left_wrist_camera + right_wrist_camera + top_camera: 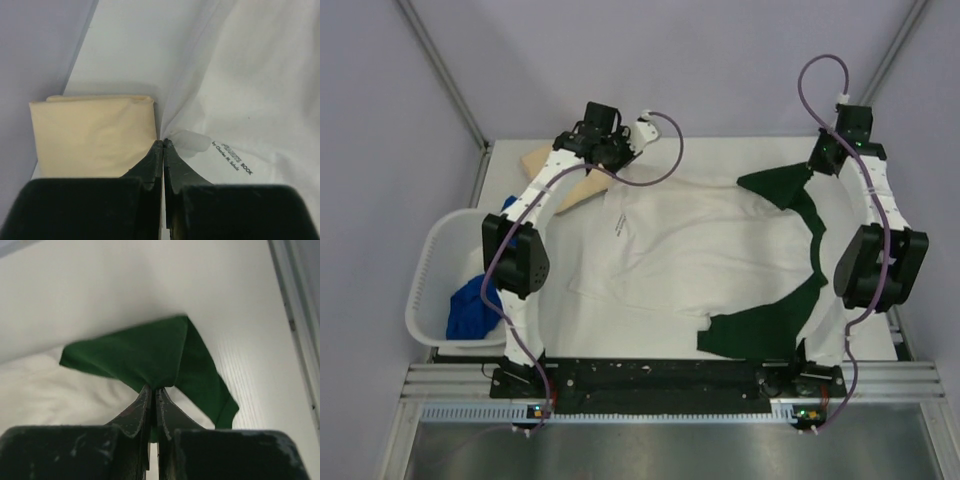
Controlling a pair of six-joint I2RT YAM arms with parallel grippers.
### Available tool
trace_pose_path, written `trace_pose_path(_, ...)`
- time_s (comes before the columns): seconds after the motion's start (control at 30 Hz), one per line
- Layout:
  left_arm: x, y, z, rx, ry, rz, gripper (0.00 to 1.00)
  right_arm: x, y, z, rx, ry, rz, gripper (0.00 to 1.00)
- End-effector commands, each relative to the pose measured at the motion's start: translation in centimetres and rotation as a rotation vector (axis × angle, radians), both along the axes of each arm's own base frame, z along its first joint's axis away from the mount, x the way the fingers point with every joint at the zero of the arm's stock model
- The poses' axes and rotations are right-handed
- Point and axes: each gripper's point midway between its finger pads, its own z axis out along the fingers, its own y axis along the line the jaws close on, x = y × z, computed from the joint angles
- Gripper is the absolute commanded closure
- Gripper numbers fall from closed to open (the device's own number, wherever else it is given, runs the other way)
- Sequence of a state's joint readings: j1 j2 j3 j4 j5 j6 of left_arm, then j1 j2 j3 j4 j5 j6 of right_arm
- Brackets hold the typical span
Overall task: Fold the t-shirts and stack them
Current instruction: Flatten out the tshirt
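Observation:
A white t-shirt (700, 250) with dark green sleeves (760, 325) lies spread across the table, small black print (235, 160) near its far left corner. My left gripper (615, 160) is shut on that far left corner of white cloth (192, 140), its tips (163, 144) pinching it. My right gripper (817, 163) is shut on the far green sleeve (150, 352), which hangs pulled up from its tips (152, 389). A folded tan t-shirt (95, 132) lies at the far left, beside the left gripper. A bright blue t-shirt (472, 305) sits in the basket.
A white plastic basket (425, 290) stands on the table at its left edge. Grey walls close in the back and sides. A metal rail (670, 385) with the arm bases runs along the near edge.

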State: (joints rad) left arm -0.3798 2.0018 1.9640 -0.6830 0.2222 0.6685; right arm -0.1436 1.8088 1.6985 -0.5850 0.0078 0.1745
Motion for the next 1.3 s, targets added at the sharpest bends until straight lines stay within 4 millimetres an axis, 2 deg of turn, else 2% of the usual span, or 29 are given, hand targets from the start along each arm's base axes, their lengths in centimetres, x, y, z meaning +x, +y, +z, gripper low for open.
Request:
trace_pose_path(0.0, 0.6, 0.2, -0.1, 0.007, -0.052, -0.132, 1.00, -2.7, 0.5, 1.4, 0.134, -0.074, -0.045, 1.00)
trace_pose_path(0.07, -0.1, 0.4, -1.1, 0.050, -0.034, -0.190, 1.00, -4.6, 0.6, 0.6, 0.195, -0.059, -0.050, 1.00)
trace_pose_path(0.17, -1.3, 0.9, -2.3, 0.122, -0.017, -0.271, 1.00, -7.1, 0.4, 0.9, 0.241, -0.070, -0.074, 1.00)
trace_pose_path(0.3, -2.1, 2.5, -2.4, 0.222, -0.024, -0.314, 1.00, -10.6, 0.0, 2.5, 0.272, -0.126, -0.126, 1.00)
trace_pose_path(0.37, -3.1, 3.5, -2.5, 0.280, -0.010, -0.357, 1.00, -12.5, 0.1, 3.5, 0.307, -0.167, -0.157, 1.00)
trace_pose_path(0.47, -4.7, 4.2, -3.6, 0.346, 0.018, -0.428, 1.00, -14.5, 0.9, 2.7, 0.374, -0.172, -0.169, 1.00)
trace_pose_path(0.57, -5.8, 5.4, -6.3, 0.423, 0.080, -0.457, 1.00, -15.9, 2.1, 0.2, 0.427, -0.121, -0.162, 1.00)
trace_pose_path(0.6, -6.2, 5.8, -7.2, 0.451, 0.109, -0.461, 1.00, -16.1, 2.2, -0.5, 0.432, -0.108, -0.167, 1.00)
trace_pose_path(0.63, -6.6, 6.1, -7.9, 0.474, 0.139, -0.465, 0.95, -16.3, 2.2, -1.2, 0.436, -0.093, -0.174, 1.00)
trace_pose_path(0.7, -7.7, 6.7, -8.9, 0.505, 0.213, -0.479, 0.71, -16.4, 2.5, -2.1, 0.454, -0.080, -0.177, 1.00)
trace_pose_path(0.77, -8.0, 7.0, -8.9, 0.506, 0.242, -0.457, 0.56, -16.2, 2.8, -2.2, 0.472, -0.084, -0.162, 1.00)
trace_pose_path(0.87, -7.9, 6.2, -8.3, 0.449, 0.238, -0.361, 0.45, -15.9, 2.9, -2.4, 0.482, -0.084, -0.154, 1.00)
trace_pose_path(0.97, -9.8, 4.5, -9.8, 0.407, 0.292, -0.325, 0.44, -15.7, 2.9, -2.6, 0.482, -0.087, -0.150, 1.00)
trace_pose_path(1.0, -9.9, 4.4, -10.6, 0.415, 0.284, -0.305, 0.44, -15.5, 2.9, -2.5, 0.484, -0.092, -0.147, 1.00)
trace_pose_path(1.07, -9.2, 4.9, -12.0, 0.435, 0.246, -0.250, 0.45, -15.5, 3.0, -2.6, 0.488, -0.089, -0.140, 1.00)
trace_pose_path(1.13, -7.7, 5.3, -12.9, 0.452, 0.216, -0.182, 0.46, -15.4, 3.0, -2.5, 0.488, -0.094, -0.137, 1.00)
trace_pose_path(1.27, -6.7, 5.4, -14.0, 0.460, 0.238, -0.135, 0.45, -15.4, 3.1, -2.4, 0.483, -0.096, -0.130, 1.00)
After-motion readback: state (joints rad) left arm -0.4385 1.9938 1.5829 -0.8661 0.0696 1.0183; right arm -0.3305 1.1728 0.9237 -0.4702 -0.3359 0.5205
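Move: The t-shirt's lettering, near where its held left corner is being taken, lies about 8 cm back and 2 cm left of the left hand, 20 cm below; the folded tan cloth is some 9 cm ahead and 14 cm left. The middle of the shirt, over which the right hand draws its held green part, is roughly 14 cm back and 26 cm left of that hand, 20 cm down; the loose green sleeve is about 31 cm back, 10 cm left. The shirt's left corner, still pinched, is carried down, back and a little left until the left fingers open; the empty hand keeps sinking, some 15 cm in all, rolling left side up and tipping down. The green part stays gripped as the right hand draws it back about 16 cm, dipping, rising, then dipping again, with its left side rolling up some 30 degrees. ##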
